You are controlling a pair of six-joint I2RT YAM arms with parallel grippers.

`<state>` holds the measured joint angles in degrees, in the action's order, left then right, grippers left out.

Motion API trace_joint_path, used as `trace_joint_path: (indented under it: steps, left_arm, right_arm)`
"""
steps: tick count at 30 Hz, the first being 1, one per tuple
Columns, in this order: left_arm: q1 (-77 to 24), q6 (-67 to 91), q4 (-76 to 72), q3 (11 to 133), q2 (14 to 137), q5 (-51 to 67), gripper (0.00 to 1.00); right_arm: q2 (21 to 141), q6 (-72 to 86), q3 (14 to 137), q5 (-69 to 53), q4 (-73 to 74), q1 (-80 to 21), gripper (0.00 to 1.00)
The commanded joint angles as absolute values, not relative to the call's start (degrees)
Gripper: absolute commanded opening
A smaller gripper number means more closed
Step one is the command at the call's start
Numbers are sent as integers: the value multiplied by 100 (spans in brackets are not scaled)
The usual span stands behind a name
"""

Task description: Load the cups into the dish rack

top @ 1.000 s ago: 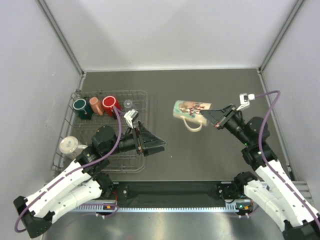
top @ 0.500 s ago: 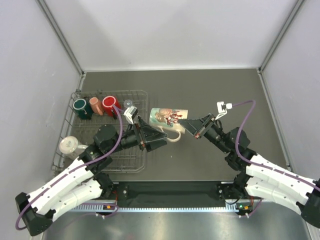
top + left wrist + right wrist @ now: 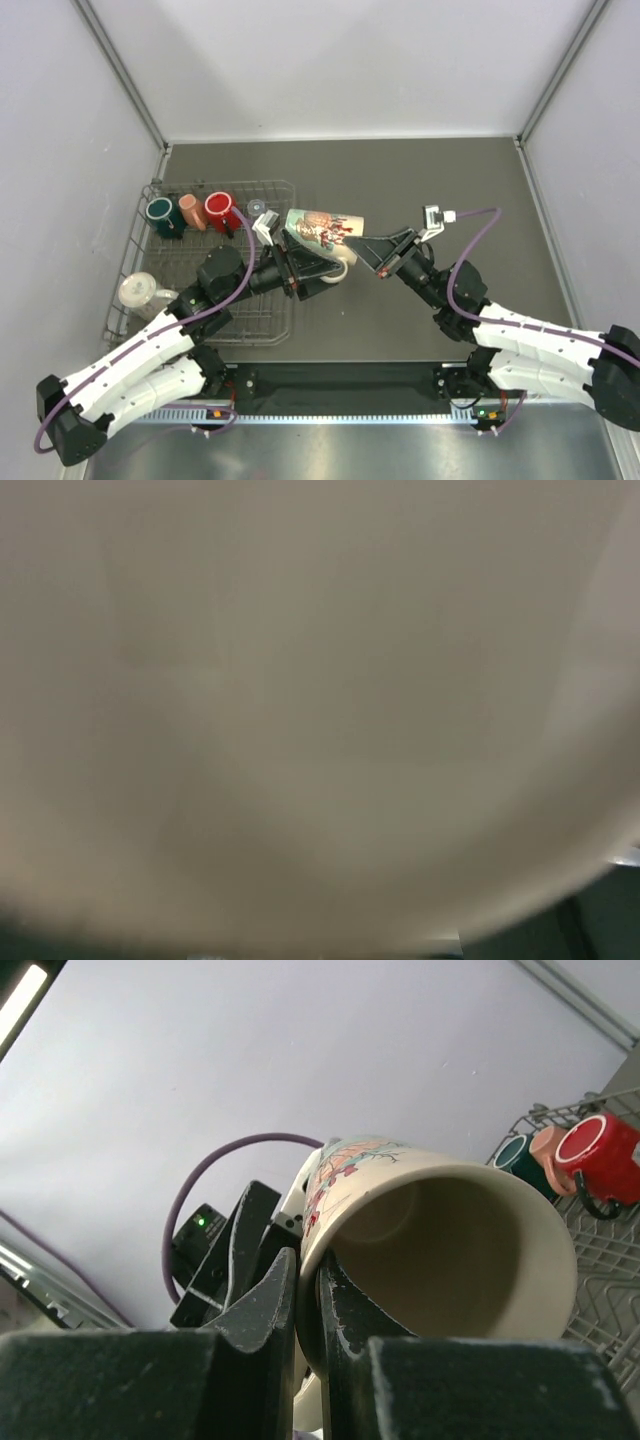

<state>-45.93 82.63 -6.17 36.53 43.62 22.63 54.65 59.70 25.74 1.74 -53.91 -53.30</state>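
A cream mug with a printed picture (image 3: 322, 227) hangs on its side just right of the dish rack (image 3: 250, 325). My right gripper (image 3: 372, 247) is shut on its rim, one finger inside the mouth and one outside (image 3: 308, 1290). My left gripper (image 3: 322, 262) is open, its fingers spread on either side of the mug's body from below. The mug's cream wall (image 3: 320, 700) fills the left wrist view and hides those fingers. In the rack's far row stand a dark green mug (image 3: 160, 212), a tan cup (image 3: 190, 210), a red mug (image 3: 220, 210) and a tiny clear glass (image 3: 257, 208).
A pale cup (image 3: 138, 292) sits in the rack's near left corner. The right wrist view shows the red mug (image 3: 600, 1155), tan cup (image 3: 548, 1150) and green mug (image 3: 515, 1152) beyond the held mug (image 3: 440, 1240). Dark tabletop (image 3: 450, 190) lies right of the rack, walls close around.
My right arm has carried the printed mug leftward to the rack's right edge. My left gripper has moved up to it, so the mug now lies between its fingers.
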Motion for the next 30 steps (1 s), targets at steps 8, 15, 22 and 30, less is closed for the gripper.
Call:
trace_joint_path:
  steps: [8,15,22,30]
  left_arm:
    - [-4623,8279,-1099,3604,4140,1837,70]
    - [-4623,8420,-1353,3586,4131,1819,39]
    - [-4623,8490,-1468,3612,4105,1802,0]
    - [-4623,7026,294,4603,3938,1425,0]
  right_arm:
    - [5493,6091,2443,562,-7356,-5888,0]
    - [5537,5854,2654,466,-7058,-6047,0]
    - [5660,5538,2751,264,-6944,-6135,0]
    - [5169,5160,2777,518,-5530,-6135,11]
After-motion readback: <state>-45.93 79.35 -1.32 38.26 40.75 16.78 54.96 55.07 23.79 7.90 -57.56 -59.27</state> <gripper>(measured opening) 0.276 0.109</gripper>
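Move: The floral cup hangs sideways in the air between the hands, its middle some 6 cm ahead of the left hand, about 1 cm to its left and slightly above, its handle right at the open fingers. From the right hand, which already pinches the rim, that middle is about 5 cm left and 3 cm ahead. Down from the left hand, the dish rack's middle is roughly 25 cm left and 11 cm ahead; the red cup is 24 cm left, 20 cm ahead; the small glass is 17 cm left, 21 cm ahead. Easing barely 1 cm forward, left and up, with some 5 degrees of counter-clockwise turn, the left hand closes its wide-open fingers to about a quarter and pinches the floral cup by its handle beside the base. The right hand draws back about 1.5 cm, still on the rim, its grip force dropping right at the end. ##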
